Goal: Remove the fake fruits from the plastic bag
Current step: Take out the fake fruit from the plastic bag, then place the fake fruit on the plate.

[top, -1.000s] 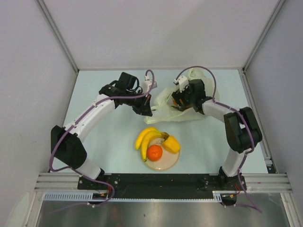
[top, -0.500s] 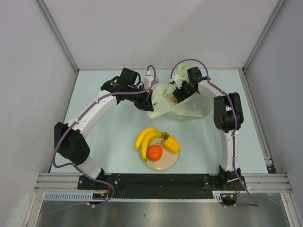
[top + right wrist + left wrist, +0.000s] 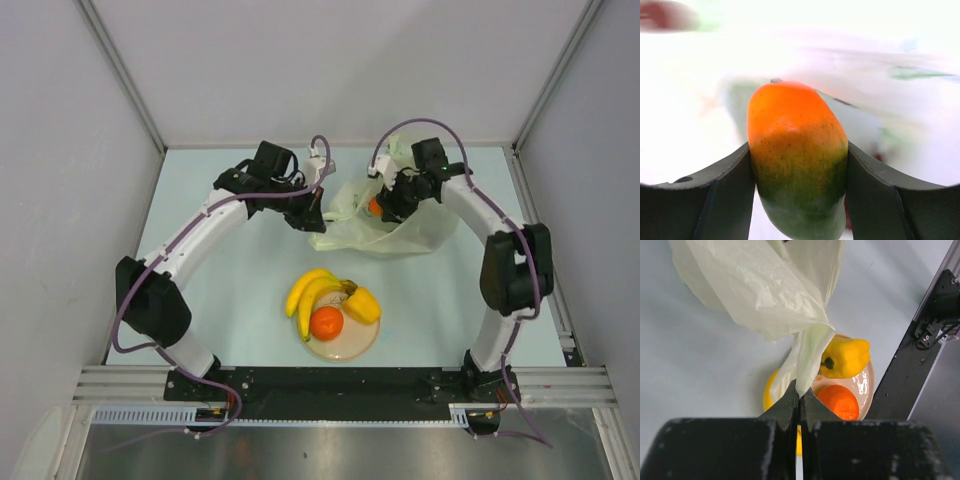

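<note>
The pale plastic bag (image 3: 385, 228) lies at the back middle of the table. My left gripper (image 3: 316, 212) is shut on its left edge; in the left wrist view the pinched bag (image 3: 765, 285) hangs from my gripper (image 3: 800, 399). My right gripper (image 3: 385, 207) is at the bag's mouth, shut on the green-red mango (image 3: 796, 155), which shows as an orange spot (image 3: 375, 206) from above. The banana bunch (image 3: 310, 292), the orange (image 3: 326, 322) and the yellow bell pepper (image 3: 362, 305) lie on the beige plate (image 3: 352, 347). Grapes and brown cluster are hidden.
The plate with fruit sits in front of the bag, between the two arms. Metal posts and grey walls bound the table at left, right and back. A black rail (image 3: 330, 380) runs along the near edge.
My right gripper has risen a little at the bag's mouth with the mango in it. My left gripper has stayed at the bag's edge and holds it.
</note>
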Motion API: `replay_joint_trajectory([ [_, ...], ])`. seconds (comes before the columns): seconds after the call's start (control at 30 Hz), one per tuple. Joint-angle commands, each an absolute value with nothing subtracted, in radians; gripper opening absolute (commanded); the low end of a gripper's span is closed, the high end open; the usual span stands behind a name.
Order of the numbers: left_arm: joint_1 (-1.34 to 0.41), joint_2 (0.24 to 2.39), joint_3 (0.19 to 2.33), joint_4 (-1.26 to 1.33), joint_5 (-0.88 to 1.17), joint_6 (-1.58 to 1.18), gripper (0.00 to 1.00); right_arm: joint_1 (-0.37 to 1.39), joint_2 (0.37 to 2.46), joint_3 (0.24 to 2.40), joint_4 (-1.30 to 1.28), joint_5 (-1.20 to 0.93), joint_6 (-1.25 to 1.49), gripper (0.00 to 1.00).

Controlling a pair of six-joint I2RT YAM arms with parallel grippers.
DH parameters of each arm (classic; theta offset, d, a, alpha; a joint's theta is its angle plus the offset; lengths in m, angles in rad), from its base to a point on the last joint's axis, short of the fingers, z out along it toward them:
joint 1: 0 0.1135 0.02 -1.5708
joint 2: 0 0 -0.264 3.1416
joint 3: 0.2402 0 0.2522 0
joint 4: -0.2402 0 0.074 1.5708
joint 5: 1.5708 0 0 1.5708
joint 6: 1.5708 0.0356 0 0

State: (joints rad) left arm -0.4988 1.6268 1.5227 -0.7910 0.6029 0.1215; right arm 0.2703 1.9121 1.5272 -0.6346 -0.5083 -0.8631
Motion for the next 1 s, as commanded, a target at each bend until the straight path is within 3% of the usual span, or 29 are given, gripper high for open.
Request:
replay_joint_trajectory([
  [0.0,-0.494,1.628,1.577,-0.758,0.609,0.114,0.0,0.264,1.715,1.506,-0.62,-0.587,-0.812,0.3],
  [0.33,-0.494,1.621,1.569,-0.736,0.586,0.084,0.0,0.305,1.45,1.391,-0.802,-0.614,-0.802,0.26],
  [0.77,-0.494,1.566,1.537,-0.719,0.6,0.087,0.0,0.868,1.135,0.985,-0.733,-0.393,-0.828,0.22],
  [0.97,-0.494,1.487,1.467,-0.68,0.6,0.089,0.0,1.038,1.114,0.928,-0.65,-0.337,-0.512,0.13],
])
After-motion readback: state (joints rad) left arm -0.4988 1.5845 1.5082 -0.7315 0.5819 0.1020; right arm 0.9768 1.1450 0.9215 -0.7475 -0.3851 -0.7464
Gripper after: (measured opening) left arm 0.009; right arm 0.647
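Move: The plate for the mango in my right hand lies about 28 cm back and 12 cm to the left, some 10 cm below. The yellow pepper on its near-right side is 25 cm back and 6 cm left of my right hand; the orange is 29 cm back and 14 cm left, the bananas 23 cm back and 17 cm left. From my left hand, the plate is some 15 cm back, 3 cm to the right and 20 cm down. Keeping the mango pinched, I lift my right hand roughly 12 cm, clear of the plastic bag, then sweep it back about 30 cm and a little left towards the plate, turning some 30 degrees counter-clockwise and sinking about 8 cm over the last stretch. My left hand practically stays put, still pinching the bag's corner. ##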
